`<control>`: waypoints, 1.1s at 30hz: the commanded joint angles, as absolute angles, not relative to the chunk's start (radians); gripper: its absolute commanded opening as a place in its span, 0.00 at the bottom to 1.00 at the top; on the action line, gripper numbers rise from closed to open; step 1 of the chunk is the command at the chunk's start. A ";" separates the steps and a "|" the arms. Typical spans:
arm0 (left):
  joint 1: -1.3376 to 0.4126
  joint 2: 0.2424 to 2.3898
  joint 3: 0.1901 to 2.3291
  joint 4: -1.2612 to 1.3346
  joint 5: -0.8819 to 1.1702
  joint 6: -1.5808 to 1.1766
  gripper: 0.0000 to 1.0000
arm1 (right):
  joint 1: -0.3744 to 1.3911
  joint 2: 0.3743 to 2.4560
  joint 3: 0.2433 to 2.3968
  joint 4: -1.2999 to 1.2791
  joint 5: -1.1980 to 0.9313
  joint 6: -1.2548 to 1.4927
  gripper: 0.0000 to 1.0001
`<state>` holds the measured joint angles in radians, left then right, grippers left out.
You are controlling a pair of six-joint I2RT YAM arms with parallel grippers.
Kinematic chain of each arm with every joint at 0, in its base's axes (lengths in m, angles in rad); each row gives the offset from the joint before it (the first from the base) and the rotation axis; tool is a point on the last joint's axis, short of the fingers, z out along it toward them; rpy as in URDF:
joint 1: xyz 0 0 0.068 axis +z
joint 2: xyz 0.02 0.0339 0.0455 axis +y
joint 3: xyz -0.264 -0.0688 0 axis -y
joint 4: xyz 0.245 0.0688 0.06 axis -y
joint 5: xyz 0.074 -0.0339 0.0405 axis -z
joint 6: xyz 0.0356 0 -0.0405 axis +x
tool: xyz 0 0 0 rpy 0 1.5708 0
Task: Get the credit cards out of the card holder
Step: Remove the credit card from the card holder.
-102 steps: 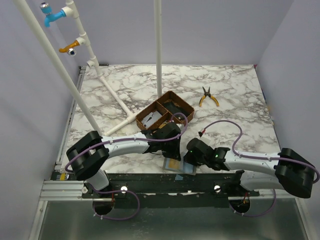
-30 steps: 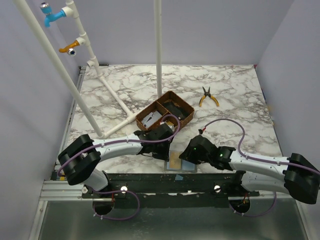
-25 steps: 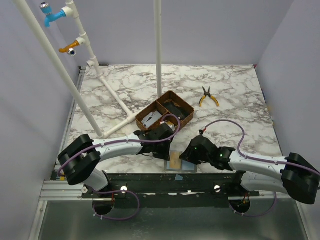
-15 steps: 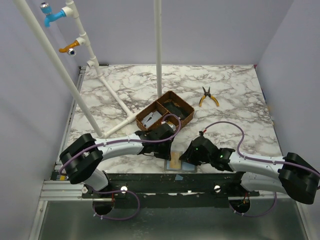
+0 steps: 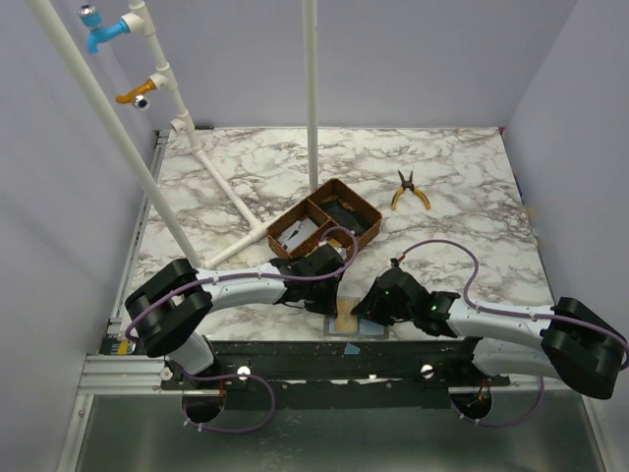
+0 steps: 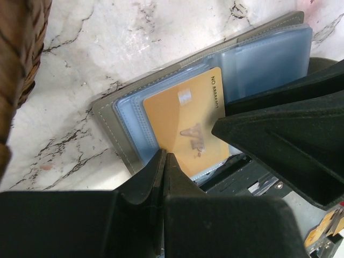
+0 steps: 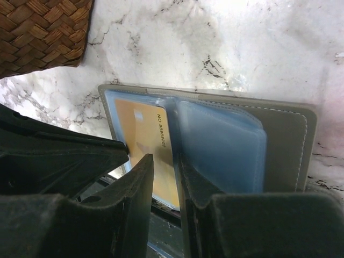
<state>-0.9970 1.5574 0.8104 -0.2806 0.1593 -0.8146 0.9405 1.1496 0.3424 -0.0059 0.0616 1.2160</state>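
The grey card holder (image 5: 366, 331) lies open at the table's near edge, its blue-grey plastic sleeves (image 7: 220, 142) facing up. A gold credit card (image 6: 185, 121) sits in the left sleeve, also in the right wrist view (image 7: 141, 126). My left gripper (image 6: 164, 157) is shut, its tips pressing down on the card's near-left part. My right gripper (image 7: 165, 161) stands narrowly open, its fingertips either side of the card's right edge, beside the stacked sleeves. In the top view the left gripper (image 5: 329, 295) and right gripper (image 5: 369, 310) meet over the holder.
A brown woven tray (image 5: 326, 224) stands just behind the holder, with pale flat cards (image 5: 293, 234) in its left compartment. Yellow-handled pliers (image 5: 410, 189) lie at the back right. White pipes (image 5: 221, 192) cross the left side. The holder lies close to the table's front edge.
The right gripper has stayed over the holder and narrowed a little. The left gripper has stayed shut on the gold card, moving a little down and to the left.
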 commanded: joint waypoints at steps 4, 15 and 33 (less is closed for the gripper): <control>-1.006 1.597 0.800 -0.257 0.181 -0.828 0.00 | 0.929 1.168 0.290 0.074 0.021 1.238 0.25; -1.017 1.627 0.804 -0.274 0.163 -0.856 0.00 | 0.900 1.169 0.220 0.207 -0.046 1.266 0.20; -1.010 1.621 0.786 -0.351 0.095 -0.893 0.00 | 0.858 1.129 0.153 0.268 -0.059 1.259 0.01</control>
<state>-0.9970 1.5768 0.8154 -0.2844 0.1654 -0.8848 0.8631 1.1358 0.1783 0.2626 -0.0467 1.2594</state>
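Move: The credit card lies flat in the opened card holder, its middle about 3 cm to the right hand's left, level fore-and-aft and about 1 cm lower, with the right fingertips straddling its right long edge. The holder's blue pocket is some 4 cm to the right hand's right, and the wicker basket's middle about 25 cm ahead and 10 cm left. From the left hand, whose shut tips are at the card's left edge, the card's middle is roughly 3 cm right, about 1 cm lower. The right hand sinks a little under 1 cm onto the seam between the credit card and the blue pocket, rolling about 10 degrees so its left side rises, while its fingers close from roughly a third open to shut, pinching the card's right long edge. The left hand stays put, its shut fingertips still resting at the card's left edge to steady the holder, with only a few millimetres of settling. ##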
